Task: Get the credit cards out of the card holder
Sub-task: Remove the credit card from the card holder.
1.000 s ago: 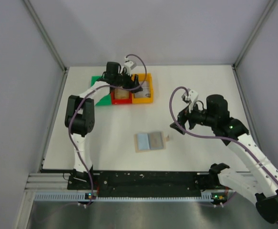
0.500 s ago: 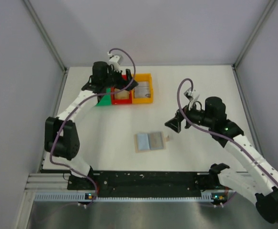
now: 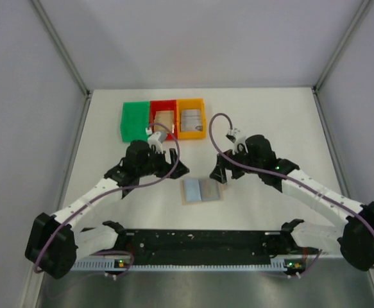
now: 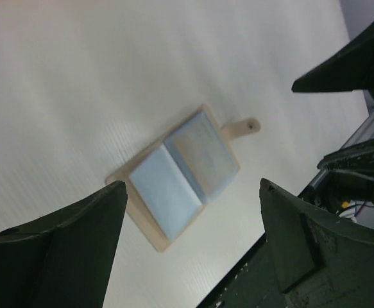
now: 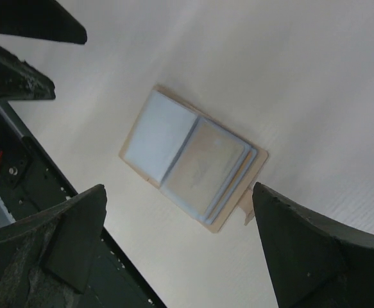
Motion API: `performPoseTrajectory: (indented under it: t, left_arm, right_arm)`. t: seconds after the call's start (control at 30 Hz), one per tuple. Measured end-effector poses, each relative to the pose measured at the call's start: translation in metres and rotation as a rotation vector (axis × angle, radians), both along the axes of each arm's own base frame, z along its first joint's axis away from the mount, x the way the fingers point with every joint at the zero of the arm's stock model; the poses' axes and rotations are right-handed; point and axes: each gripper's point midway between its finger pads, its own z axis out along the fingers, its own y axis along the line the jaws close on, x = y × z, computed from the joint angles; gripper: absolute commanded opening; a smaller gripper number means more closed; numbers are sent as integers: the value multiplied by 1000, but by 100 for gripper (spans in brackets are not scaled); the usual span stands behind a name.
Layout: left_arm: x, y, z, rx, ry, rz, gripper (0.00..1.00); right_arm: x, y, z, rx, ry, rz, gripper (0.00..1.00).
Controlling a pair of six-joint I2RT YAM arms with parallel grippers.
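The card holder (image 3: 201,190) lies open on the table, tan outside with blue-grey sleeves. In the right wrist view the card holder (image 5: 193,163) shows a tan-tinted card (image 5: 207,159) in one sleeve; its other page looks plain blue. My left gripper (image 3: 176,164) hovers just left of it, open and holding nothing; in its own view the card holder (image 4: 183,170) lies below the left gripper (image 4: 192,186). My right gripper (image 3: 219,173) hangs open and bare at the holder's upper right, and from its wrist the right gripper (image 5: 179,187) frames the holder. Credit cards rest in the red bin (image 3: 165,120) and orange bin (image 3: 190,119).
Three plastic bins stand in a row at the back: a green bin (image 3: 135,120), the red one with a tan card, the orange one with grey cards. The black base rail (image 3: 199,240) runs along the near table edge, close below the holder.
The left arm swung from the bins down to the holder's left side. The right arm came in from the right and lowered toward the holder. Both grippers stayed open and bare.
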Motion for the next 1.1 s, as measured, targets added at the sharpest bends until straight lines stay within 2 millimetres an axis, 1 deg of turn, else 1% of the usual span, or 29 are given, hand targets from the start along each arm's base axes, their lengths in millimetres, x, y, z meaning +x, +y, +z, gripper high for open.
performPoseTrajectory:
  t: [0.03,0.1,0.2,0.27,0.33,0.37,0.57,0.73,0.9,0.93,1.0,1.03,1.1]
  left_arm:
    - [-14,0,-15,3,46,-3,88]
    - [-35,3,-42,12,123,1,87]
    - [-56,13,-75,20,215,37,81]
    - [-63,18,-89,20,247,60,79]
    - [-66,20,-95,15,260,77,79]
    - [-65,20,-95,8,259,83,79]
    - [-53,11,-84,-49,214,92,78]
    - [-50,2,-94,-62,248,80,77]
    - [-51,-6,-109,-57,296,59,66]
    - [-51,-8,-110,-57,303,55,62]
    - [-50,-11,-112,-57,311,48,50]
    - [-50,-14,-113,-58,314,40,45]
    - [-50,-19,-115,-61,324,29,38]
  right_arm:
    - [-1,4,-8,-29,16,1,93]
    - [-2,13,-23,-78,45,7,88]
    - [1,20,-42,-146,73,-2,85]
    - [6,23,-54,-193,92,-20,81]
    - [10,23,-63,-232,107,-39,79]
    - [13,23,-67,-248,113,-46,77]
    - [21,21,-91,-316,164,-96,72]
    - [24,20,-103,-347,195,-117,65]
    - [28,22,-102,-351,201,-130,59]
    - [29,24,-102,-346,203,-134,58]
    - [31,26,-102,-342,206,-139,57]
    - [32,27,-103,-342,210,-140,54]
    - [31,27,-106,-346,219,-140,51]
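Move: Beneath both open hands lies the card holder, opened flat. Its left page is about 7 cm back from the left hand, 5 cm to the right and 16 cm down; the right page lies some 8 cm farther right of that page. Counted from the right hand, the right page is roughly 3 cm back, 2 cm left and 15 cm below, the left page about 11 cm left and 3 cm back, and the small strap 5 cm right and 1 cm back. Sinking together onto the card holder, the left hand drops about 11 cm while drawing 5 cm back towards the left page, easing slightly right late on. The right comes down some 10 cm, edging forward and left towards the right page's far edge. Both tilt their fingers more steeply down, by 20 degrees or so, and close from wide to about half open, with no contact visible. ##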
